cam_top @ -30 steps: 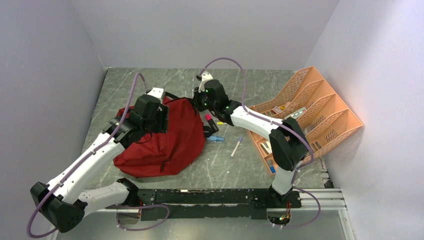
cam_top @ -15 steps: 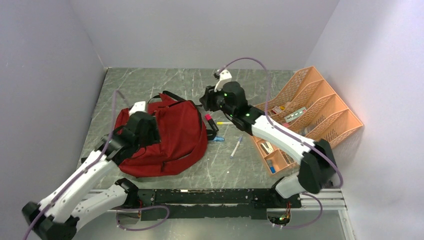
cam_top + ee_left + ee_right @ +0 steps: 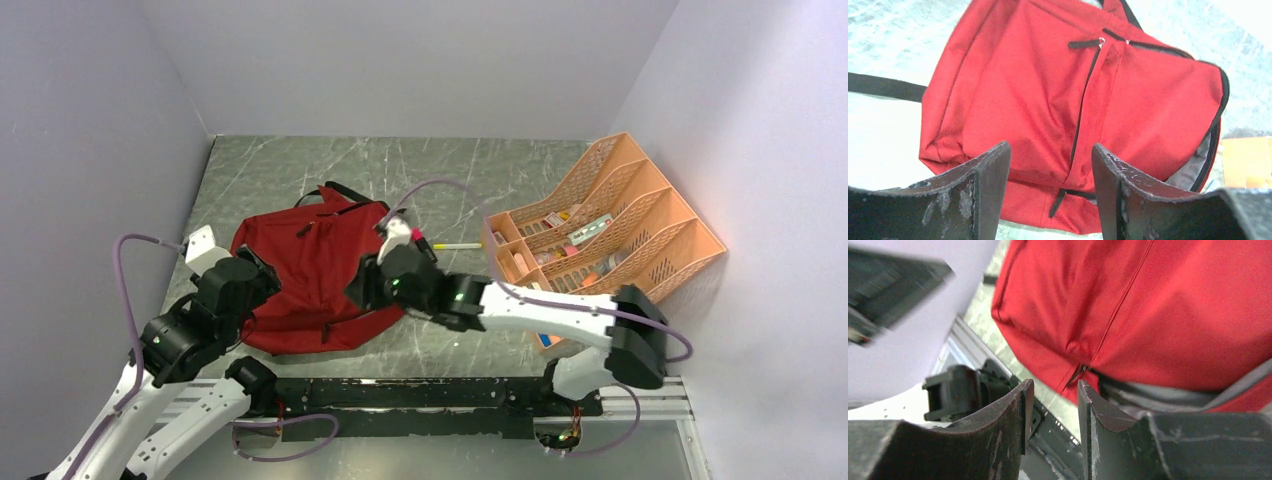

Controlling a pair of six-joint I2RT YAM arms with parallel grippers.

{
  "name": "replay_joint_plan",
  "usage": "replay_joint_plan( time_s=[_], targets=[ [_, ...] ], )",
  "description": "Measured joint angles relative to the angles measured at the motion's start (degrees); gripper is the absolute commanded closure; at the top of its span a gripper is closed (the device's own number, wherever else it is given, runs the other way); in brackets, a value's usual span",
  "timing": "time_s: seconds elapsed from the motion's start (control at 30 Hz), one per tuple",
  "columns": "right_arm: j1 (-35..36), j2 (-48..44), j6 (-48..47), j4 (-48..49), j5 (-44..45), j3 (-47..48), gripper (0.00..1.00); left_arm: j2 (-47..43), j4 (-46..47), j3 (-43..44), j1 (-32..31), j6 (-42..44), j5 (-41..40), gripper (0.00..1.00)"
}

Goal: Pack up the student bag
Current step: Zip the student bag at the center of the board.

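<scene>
The student bag [image 3: 310,265] is a dark red backpack lying flat left of centre on the table, black handle toward the back. In the left wrist view the bag [image 3: 1073,90] fills the frame, its zip line running down the middle and grey lining showing at its right edge. My left gripper [image 3: 258,280] hovers off the bag's left near side, open and empty [image 3: 1050,160]. My right gripper [image 3: 362,290] hovers high at the bag's near right edge, open with nothing between its fingers [image 3: 1054,390]. The red fabric [image 3: 1148,305] and grey lining [image 3: 1158,397] lie just beyond it.
An orange desk organiser [image 3: 640,215] holding small stationery stands at the right. A pink marker [image 3: 418,237] and a yellow pen [image 3: 458,244] lie behind the right arm. A blue item [image 3: 541,340] lies by the organiser's near corner. The black base rail [image 3: 420,392] runs along the near edge.
Both arms have drawn back toward the near edge. The right gripper went from shut at the bag's far right to open at its near right. The bag has settled flatter.
</scene>
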Motion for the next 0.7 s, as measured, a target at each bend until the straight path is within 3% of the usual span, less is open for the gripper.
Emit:
replay_joint_plan(
  time_s=[0.27,0.53,0.7],
  targets=[
    [11.74,19.04,10.71,-2.69,3.72,5.99,0.56,-1.99,0.0,1.25,0.02,2.69,-2.19,0.35],
    [13.2,30.88,16.15,-4.13,5.6,10.58,0.55,-3.89,0.66,1.18,0.02,4.76,-2.12,0.35],
    [13.22,33.7,17.64,-4.48,7.19,12.59,0.55,-4.79,1.29,1.05,0.02,5.77,-1.79,0.35]
  ],
)
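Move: The zipper pull on the bag's near edge lies some 6 cm back and 10 cm left of the right hand, about 20 cm below it. From there the bag's open mouth runs off to the right, its middle almost under that hand, about 2 cm back and 2 cm right; the bag's middle is about 6 cm ahead and 12 cm left. The black marker lies around 12 cm ahead and 11 cm right. From the left hand, the pull is roughly 7 cm back, 7 cm right and 20 cm down. Down onto the near edge of the bag, towards the black zipper pull, goes the right hand: it sinks about 18 cm, first slanting back and left by some 8 cm each, then nearly straight down and slowing. Its fingers tip some 20 degrees steeper and stay part open; no touch on the pull can be seen. The empty left hand lifts about 2 cm. ##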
